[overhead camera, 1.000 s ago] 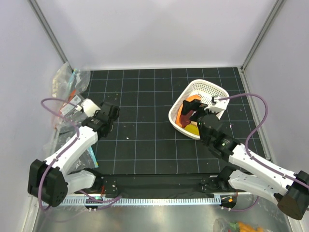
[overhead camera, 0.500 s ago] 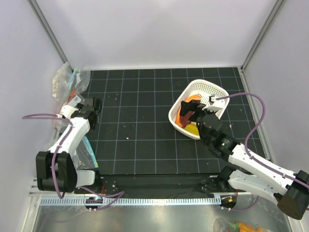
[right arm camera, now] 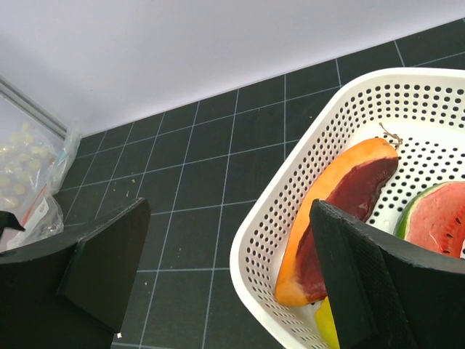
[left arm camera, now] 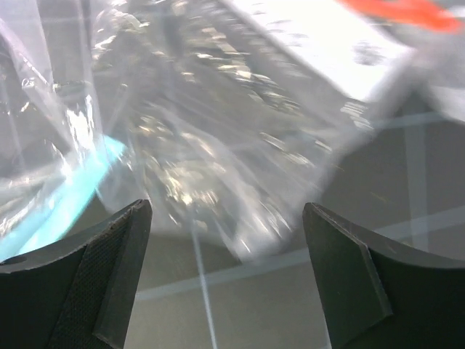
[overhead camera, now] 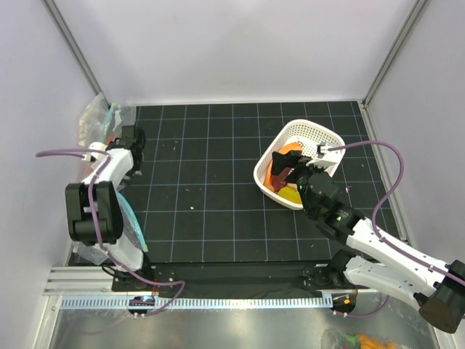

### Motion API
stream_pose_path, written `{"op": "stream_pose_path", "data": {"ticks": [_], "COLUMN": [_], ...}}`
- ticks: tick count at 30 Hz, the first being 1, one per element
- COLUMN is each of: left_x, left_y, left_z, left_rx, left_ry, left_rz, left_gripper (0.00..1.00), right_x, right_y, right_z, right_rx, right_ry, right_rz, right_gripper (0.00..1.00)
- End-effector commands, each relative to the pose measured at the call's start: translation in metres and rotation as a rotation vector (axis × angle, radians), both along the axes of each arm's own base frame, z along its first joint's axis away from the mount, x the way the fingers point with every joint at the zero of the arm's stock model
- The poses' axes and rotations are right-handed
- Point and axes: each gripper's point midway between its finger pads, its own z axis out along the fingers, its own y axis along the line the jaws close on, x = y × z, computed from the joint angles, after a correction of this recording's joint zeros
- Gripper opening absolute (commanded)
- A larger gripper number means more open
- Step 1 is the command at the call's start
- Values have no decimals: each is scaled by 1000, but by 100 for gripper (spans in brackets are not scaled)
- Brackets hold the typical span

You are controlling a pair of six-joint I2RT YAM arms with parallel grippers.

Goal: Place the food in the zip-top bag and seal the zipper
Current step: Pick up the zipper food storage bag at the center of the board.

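The food lies in a white lattice basket (overhead camera: 314, 131) at the back right. An orange piece with a dark red face (right arm camera: 341, 200), a watermelon slice (right arm camera: 436, 218) and a yellow piece (right arm camera: 325, 327) show in it. My right gripper (overhead camera: 289, 171) hovers open over the basket, holding nothing. The zip-top bag (left arm camera: 240, 131) is clear and crinkly, lying in a pile of bags (overhead camera: 96, 123) by the left wall. Its red-orange zipper (left arm camera: 407, 11) shows at the top. My left gripper (overhead camera: 131, 142) is open just short of the bag, and bare mat shows between its fingers (left arm camera: 109, 254).
A teal-trimmed clear bag (overhead camera: 131, 218) lies under the left arm, and its teal strip (left arm camera: 73, 196) shows left of the zip-top bag. Grey walls close in the left, back and right. A metal rail (overhead camera: 240, 302) runs along the front.
The left arm has swung back and to the left, bringing its gripper from the mat to the pile of bags by the wall. The right arm has barely moved.
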Motion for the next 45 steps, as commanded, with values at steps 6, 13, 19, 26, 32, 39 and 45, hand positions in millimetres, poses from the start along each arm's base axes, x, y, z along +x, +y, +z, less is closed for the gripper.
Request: {"op": "stream_pose_path", "data": {"ticks": [6,13,19,26,32,39,45], "left_x": [18,23,39,35,-5,-69,-86], "left_y": [40,15,-70,-193,-283,-329,-323], "left_z": [-71,-49,-54,-51,3,59,103], "left_rx": [-209,-154,-203,-278,-323,-34,53], "left_ry": [10,-46,-98,-65,-149,-248,-406], "left_rz": [55,-23,-208,-614,-948,-1304,-1433], "left_gripper": [29,0,0,0,0,0,0], "right_x": [-1,-1,1,5,6,7,8], "right_y": [-2,2,3,6,4,0,-2], "right_z": [20,20,16,8,6,5,5], "right_rx": [36,36,25,3,-15,-33,-57], "right_ry": [-53,-52,-43,-27,-23,-20,-20], "right_rz": [1,19,15,17,0,-18,-24], "right_gripper": [100,100,100,100,100,100,100]}}
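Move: The zip-top bag with the white label and red-orange zipper lies flat to the left hand's left. Its middle is about 8 cm left, 2 cm ahead and 9 cm below the open fingers, with its bottom edge nearest them. The teal-zip bag lies some 18 cm back and 2 cm left, and the pale-filled bag roughly 12 cm ahead and 9 cm left. From the right hand, the labelled bag is some 60 cm left, 5 cm ahead and 24 cm lower. The left fingers pinch the labelled bag by its bottom edge, after dropping about 8 cm and easing 4 cm left as they shut. They then haul the bag low to the right, nearly 40 cm in all, towards the middle of the board and the basket, rising some 15 cm and drawing back late on, while the wrist turns about 80 degrees clockwise. ##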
